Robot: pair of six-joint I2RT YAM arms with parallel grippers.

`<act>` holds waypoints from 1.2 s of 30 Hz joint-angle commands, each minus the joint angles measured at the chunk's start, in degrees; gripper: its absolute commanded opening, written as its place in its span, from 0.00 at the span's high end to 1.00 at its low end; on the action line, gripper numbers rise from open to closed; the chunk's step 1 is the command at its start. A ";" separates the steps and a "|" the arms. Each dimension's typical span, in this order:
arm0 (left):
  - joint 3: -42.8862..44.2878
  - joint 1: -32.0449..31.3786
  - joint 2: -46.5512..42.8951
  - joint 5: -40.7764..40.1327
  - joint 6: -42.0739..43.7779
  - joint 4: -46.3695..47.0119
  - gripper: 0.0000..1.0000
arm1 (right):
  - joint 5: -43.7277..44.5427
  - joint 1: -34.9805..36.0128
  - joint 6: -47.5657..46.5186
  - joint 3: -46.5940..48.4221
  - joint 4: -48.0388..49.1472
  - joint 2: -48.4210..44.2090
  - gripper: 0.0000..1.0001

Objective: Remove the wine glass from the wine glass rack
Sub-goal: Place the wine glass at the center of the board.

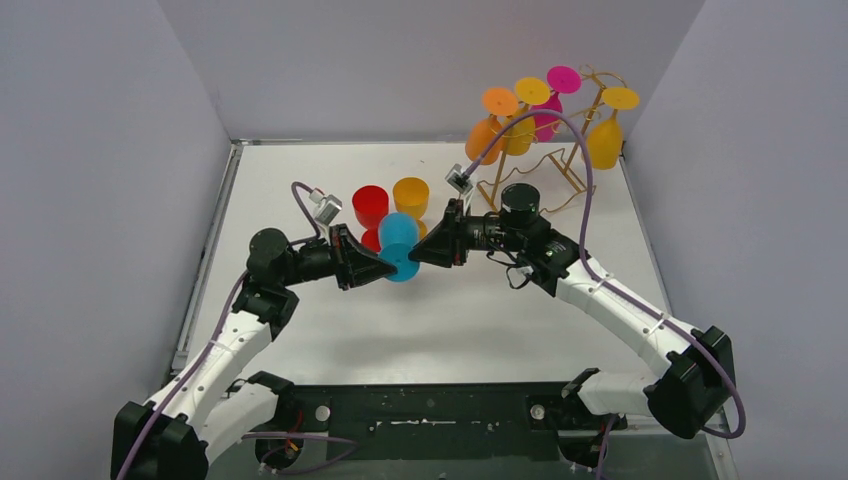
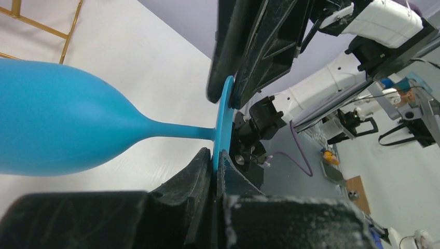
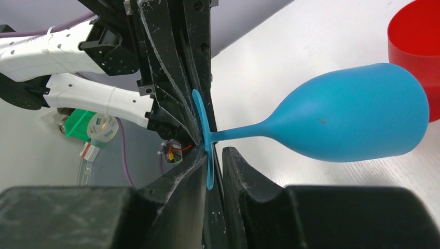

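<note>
A blue wine glass (image 1: 400,240) hangs sideways over the middle of the table, between my two grippers. My left gripper (image 1: 384,266) is shut on the rim of its flat foot (image 2: 222,119), and the bowl (image 2: 52,124) points away to the back. My right gripper (image 3: 215,153) stands round the opposite rim of the same foot (image 3: 203,124). Its jaws are slightly apart, with a thin gap on the bowl side. The bowl (image 3: 358,119) reaches back over the table. The gold wine glass rack (image 1: 560,165) stands at the back right, apart from both grippers.
Orange (image 1: 485,135), yellow (image 1: 605,140) and magenta (image 1: 548,115) glasses hang upside down from the rack. A red cup (image 1: 370,205) and a yellow cup (image 1: 410,195) stand just behind the blue glass. Grey walls close in the table on three sides.
</note>
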 commanded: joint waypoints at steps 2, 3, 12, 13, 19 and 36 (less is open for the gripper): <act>0.73 -0.54 -3.64 1.83 4.97 1.12 1.00 | -0.01 0.40 -1.46 0.61 2.36 -3.68 0.65; 0.63 -0.62 -4.18 2.25 5.50 1.17 1.00 | 0.39 0.34 -1.59 0.74 2.33 -4.27 0.57; -2.44 -0.68 -10.16 4.15 14.36 0.15 1.00 | 12.60 -0.90 -3.37 3.89 -1.20 -8.98 0.20; -2.84 -0.67 -11.12 3.29 14.65 0.51 1.00 | 15.36 -1.00 -3.51 4.18 -1.69 -9.55 0.18; -11.62 -0.37 -16.25 8.21 14.45 20.95 1.00 | 20.91 -2.03 -3.58 5.22 -4.73 -10.71 0.11; -10.46 -0.05 -15.01 20.92 26.84 17.34 1.00 | -8.35 -9.62 5.64 11.46 -5.02 0.21 0.14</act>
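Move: The blue wine glass is pinched by its foot from both sides, bowl pointing ahead and downward: its middle lies about 6 cm ahead, 2 cm right and 5 cm below the left hand, and 6 cm ahead, 2 cm left and 5 cm below the right. From the left hand, the red glass stands some 23 cm ahead and 6 cm left, the yellow one 26 cm ahead and 3 cm right, both roughly 18 cm lower. The blue glass stays pinched by its foot in the left hand, which draws it back about 7.5 cm towards the robot while rolling about 40 degrees to swing the bowl up. The right fingers open wide and let go of the foot; that hand rises 6 cm, going forward and right, then sinks 2 cm beside the bowl, its open fingers facing the bowl. ##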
